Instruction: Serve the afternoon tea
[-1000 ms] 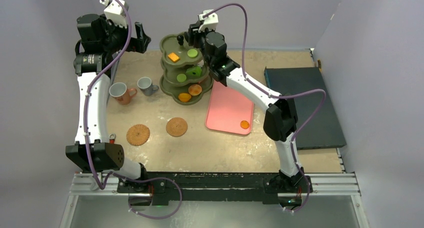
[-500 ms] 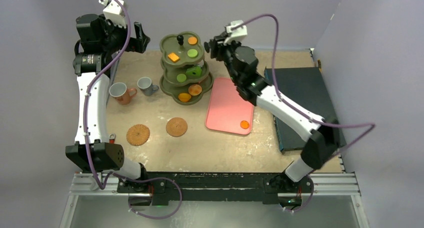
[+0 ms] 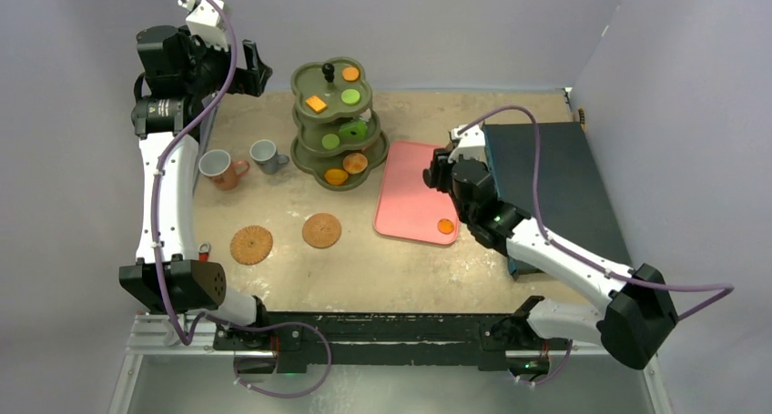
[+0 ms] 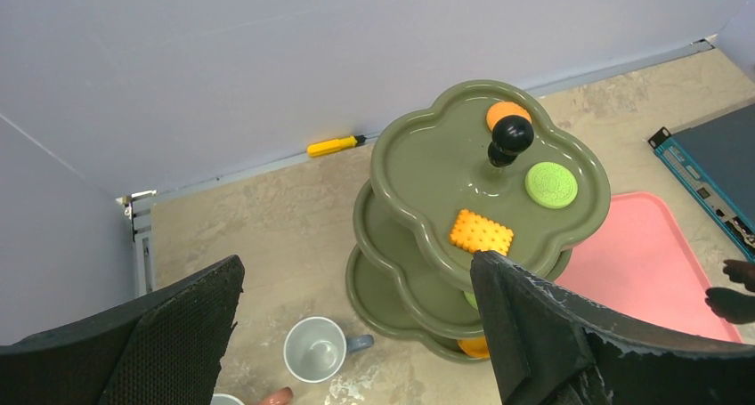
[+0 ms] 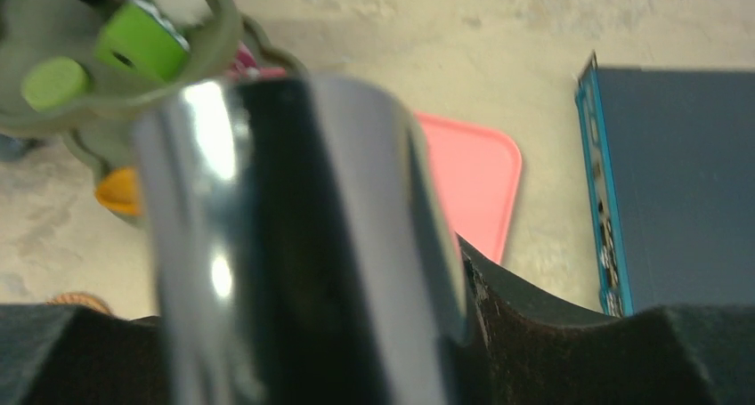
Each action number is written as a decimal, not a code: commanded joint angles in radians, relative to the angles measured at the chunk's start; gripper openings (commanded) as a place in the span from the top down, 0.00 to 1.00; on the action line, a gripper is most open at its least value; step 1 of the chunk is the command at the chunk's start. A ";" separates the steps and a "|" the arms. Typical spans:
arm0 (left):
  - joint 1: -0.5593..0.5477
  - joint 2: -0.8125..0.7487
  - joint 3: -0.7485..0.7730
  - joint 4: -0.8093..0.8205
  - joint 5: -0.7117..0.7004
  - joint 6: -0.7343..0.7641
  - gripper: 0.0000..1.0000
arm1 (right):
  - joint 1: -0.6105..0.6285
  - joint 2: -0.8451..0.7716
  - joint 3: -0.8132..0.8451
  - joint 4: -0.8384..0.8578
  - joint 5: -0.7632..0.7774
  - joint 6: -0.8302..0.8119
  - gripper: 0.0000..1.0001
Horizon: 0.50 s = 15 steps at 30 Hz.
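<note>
The olive three-tier stand (image 3: 301,150) holds pastries: an orange square (image 3: 316,104), a green round (image 3: 350,95) and an orange round (image 3: 350,73) on top, with green ones below and orange ones at the bottom. One orange pastry (image 3: 445,225) lies on the pink tray (image 3: 410,200). A terracotta cup (image 3: 218,166) and a grey-blue cup (image 3: 265,155) stand left of the stand, with two brown coasters (image 3: 251,244) (image 3: 321,230) nearer. My right gripper (image 3: 435,176) hovers over the tray, shut on shiny black tongs (image 5: 294,245). My left gripper (image 4: 356,267) hangs open high over the table's back left, left of the stand (image 4: 427,165).
A dark flat box (image 3: 555,186) lies along the right side, a little way from the tray's right edge. Walls close the back and right. A small yellow item (image 4: 334,145) lies at the back wall behind the stand.
My right arm has swung back from the stand's top tier to above the pink tray, tongs still in its grip. An orange round pastry now shows on top. The left arm has not moved.
</note>
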State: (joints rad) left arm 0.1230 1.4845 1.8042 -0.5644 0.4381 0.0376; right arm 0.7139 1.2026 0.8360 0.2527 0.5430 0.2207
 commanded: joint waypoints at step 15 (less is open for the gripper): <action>0.009 -0.026 0.009 0.020 0.020 -0.011 0.01 | 0.005 -0.141 -0.180 -0.186 0.058 0.196 0.49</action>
State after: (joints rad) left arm 0.1234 1.4807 1.8042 -0.5648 0.4397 0.0372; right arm 0.7143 1.0794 0.6743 0.0799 0.5842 0.3676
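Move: The last orange cookie lies on the pink tray roughly 24 cm below the right hand, which holds the tongs, about 6 cm back towards the base and 1 cm to the right. The tray's middle is some 4 cm ahead and 6 cm left; the dark case's middle stands about 28 cm right and 3 cm ahead, the tiered stand some 28 cm left and 14 cm ahead. From the left hand the cookie is about 49 cm right, 14 cm back and 40 cm down. Sinking over the pink tray, the right hand brings the tongs towards the orange cookie: about 6.5 cm down, with some 3.5 cm each back and to its right. The hand tips down about 10 degrees as it goes, and the fingers keep their hold on the tongs, whose black tips are still free in the air. ##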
